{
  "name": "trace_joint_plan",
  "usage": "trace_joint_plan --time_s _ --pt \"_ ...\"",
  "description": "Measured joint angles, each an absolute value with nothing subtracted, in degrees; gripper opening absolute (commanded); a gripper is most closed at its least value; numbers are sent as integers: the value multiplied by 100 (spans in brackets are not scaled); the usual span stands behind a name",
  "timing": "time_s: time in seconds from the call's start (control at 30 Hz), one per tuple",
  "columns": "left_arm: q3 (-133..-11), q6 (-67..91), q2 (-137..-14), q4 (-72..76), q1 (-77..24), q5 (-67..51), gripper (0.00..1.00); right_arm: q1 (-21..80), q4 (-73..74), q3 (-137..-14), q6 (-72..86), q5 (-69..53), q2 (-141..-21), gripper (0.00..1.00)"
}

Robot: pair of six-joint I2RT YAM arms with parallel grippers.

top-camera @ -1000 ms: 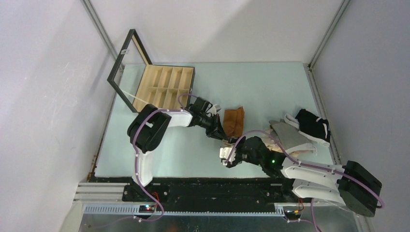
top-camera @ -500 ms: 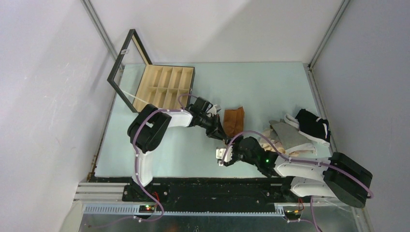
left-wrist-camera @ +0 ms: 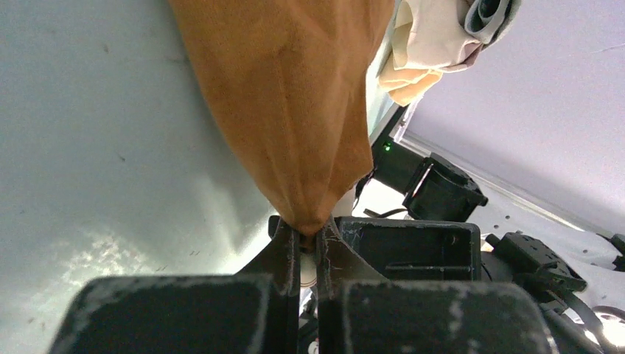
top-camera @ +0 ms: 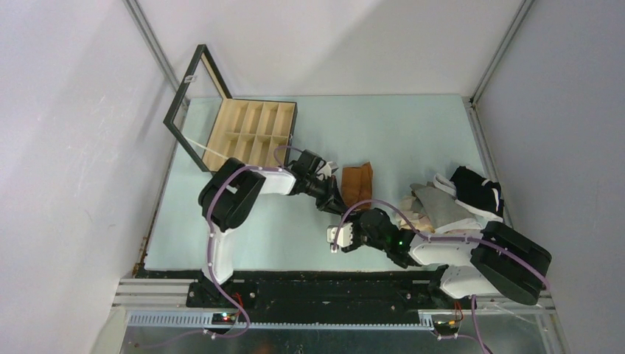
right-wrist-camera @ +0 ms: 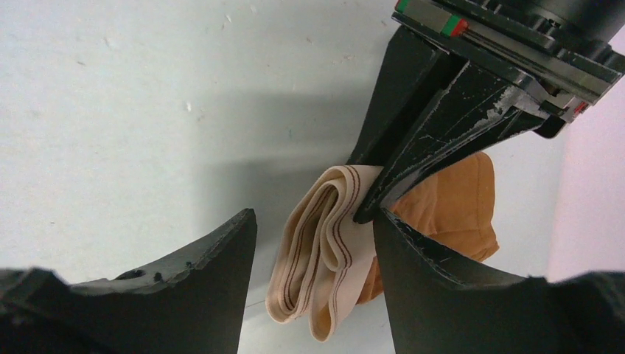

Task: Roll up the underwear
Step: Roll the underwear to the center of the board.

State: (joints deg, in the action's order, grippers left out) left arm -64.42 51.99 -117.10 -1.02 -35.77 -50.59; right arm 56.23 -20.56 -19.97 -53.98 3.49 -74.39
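Note:
The rust-brown underwear (top-camera: 356, 184) lies mid-table, and my left gripper (top-camera: 340, 209) is shut on its near end. In the left wrist view the brown cloth (left-wrist-camera: 295, 110) narrows to a point pinched between the jaws of the left gripper (left-wrist-camera: 308, 236). My right gripper (right-wrist-camera: 313, 217) is open, with its jaws either side of the garment's folded, striped beige waistband (right-wrist-camera: 324, 251) and not touching it. From above, the right gripper (top-camera: 343, 225) sits just in front of the left one. The left fingers (right-wrist-camera: 435, 125) show dark above the waistband.
A heap of other underwear lies at the right: grey (top-camera: 442, 206), black with white trim (top-camera: 475, 190), and a beige one (top-camera: 413, 217) under the right arm. The black-framed wooden box (top-camera: 250, 133) stands open at the back left.
My right arm has swung left, bringing its gripper up to the left gripper and the waistband, and its jaws have narrowed a little. The left gripper has kept its hold and stayed put.

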Motion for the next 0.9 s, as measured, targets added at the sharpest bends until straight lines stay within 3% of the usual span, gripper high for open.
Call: trace_joint_plan --time_s 0.5,0.7,0.73,0.77,0.8,0.83,0.9 --pt "-6342 5575 -11815 469 -3614 -5295 0 5234 -2324 -2095 -5780 495 -7887 53" --pt "-6180 5787 -11815 770 -3614 -5299 0 5070 -2250 -2316 -5905 510 -8132 17" --pt "-6180 5804 -11815 766 -3594 -5271 4 5054 -2209 -2331 -5905 517 -8141 11" --pt "-6180 5804 -11815 757 -3583 -5260 27 5041 -2121 -2373 -5898 532 -8149 1" --pt "-6180 5800 -11815 757 -3562 -5251 39 5035 -2062 -2410 -5905 528 -8149 0" --pt "-6182 5752 -11815 749 -3546 -5251 58 5030 -1940 -2471 -5894 521 -8149 0" --pt "-6189 5603 -11813 554 -3507 -5170 72 5009 -1509 -2661 -5843 576 -8141 0"
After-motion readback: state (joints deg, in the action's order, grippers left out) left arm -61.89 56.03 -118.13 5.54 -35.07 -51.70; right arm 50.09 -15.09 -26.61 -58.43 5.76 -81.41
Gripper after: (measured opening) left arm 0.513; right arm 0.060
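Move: The left hand pinches the folded waistband end of the underwear, whose middle lies about 2 cm to its right. That same band lies some 4 cm ahead of the right hand, 1 cm to its right and 1 cm lower. The brown strip runs outward, its middle 9 cm straight ahead of the right hand and 4 cm below. The beige cloth lies about 16 cm to the right hand's right, 2 cm ahead and 3 cm lower. Bring the right gripper forward about 4 cm, easing some 2 cm right and slightly down, with its open fingers straddling the folded waistband, and shut them on the band from the near side as you arrive, wrist turning some 10 degrees. Hold the left gripper's pinch nearly in place until then, and only at the end open it about halfway to let go. ##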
